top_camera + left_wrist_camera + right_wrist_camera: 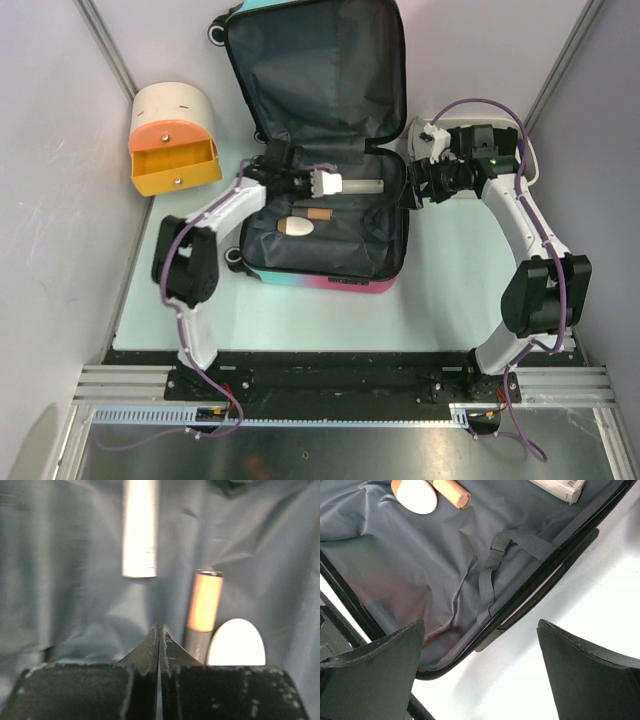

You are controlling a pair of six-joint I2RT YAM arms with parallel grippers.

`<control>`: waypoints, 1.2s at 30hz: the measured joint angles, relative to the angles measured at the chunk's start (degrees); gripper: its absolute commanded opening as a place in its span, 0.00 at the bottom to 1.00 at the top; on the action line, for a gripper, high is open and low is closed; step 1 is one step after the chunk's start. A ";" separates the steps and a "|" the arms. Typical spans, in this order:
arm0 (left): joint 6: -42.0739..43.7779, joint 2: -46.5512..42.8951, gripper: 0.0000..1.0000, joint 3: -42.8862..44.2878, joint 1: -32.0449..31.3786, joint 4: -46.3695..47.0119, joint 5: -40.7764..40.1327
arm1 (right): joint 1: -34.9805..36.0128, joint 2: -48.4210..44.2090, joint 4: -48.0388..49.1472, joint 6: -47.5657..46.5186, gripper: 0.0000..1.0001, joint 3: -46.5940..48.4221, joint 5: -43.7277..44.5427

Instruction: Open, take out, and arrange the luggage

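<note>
The luggage lies open on the table, lid up at the back, its dark grey lining showing. In the lower half lie a white box, an orange tube and a white oval piece. My left gripper is inside the case, shut on nothing, jaws pressed together. The white box lies ahead of it; the orange tube and the oval lie to its right. My right gripper hangs open over the case's right zip rim.
A cream-and-orange drawer box stands at the back left with its drawer pulled out. A white basin sits at the back right, partly behind my right arm. Grey walls close in both sides.
</note>
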 measured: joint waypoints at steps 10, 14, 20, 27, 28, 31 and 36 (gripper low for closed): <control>-3.10 -18.25 0.52 -2.80 8.41 3.76 2.49 | 0.07 1.38 0.50 0.44 1.00 0.00 -1.36; -3.10 -13.05 0.52 -2.80 4.68 3.74 1.95 | 0.11 1.90 0.55 0.44 1.00 0.00 -1.46; -3.04 -3.21 0.55 -3.34 -0.57 2.21 1.70 | 0.02 1.90 0.48 0.37 1.00 0.00 -1.33; -2.67 3.50 0.57 -0.52 -0.42 -2.54 2.91 | -0.61 1.22 0.44 0.22 1.00 -0.68 -0.96; -2.69 4.55 0.57 0.37 -0.20 -3.21 3.52 | -0.61 1.16 0.42 0.22 1.00 -0.81 -0.96; -3.34 7.43 0.56 2.54 0.39 -4.61 5.62 | -0.74 0.92 0.39 0.22 1.00 -1.07 -0.87; -5.75 11.63 0.54 5.99 1.64 -5.55 7.23 | -0.94 0.46 0.37 0.20 1.00 -1.07 -0.79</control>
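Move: The brown tube lies some 9 cm below the left hand's shut, empty fingers and about 2 cm back, neither left nor right. Counted from the left hand, the white oval bottle is about 5 cm back and 4 cm left, the white box 4 cm ahead and 11 cm right, both near the tube's level. From the right hand the tube is roughly 22 cm left, 4 cm back and 18 cm below. The left hand swings up about 15 cm, then plunges some 22 cm down towards the brown tube, fingers half-opening. ##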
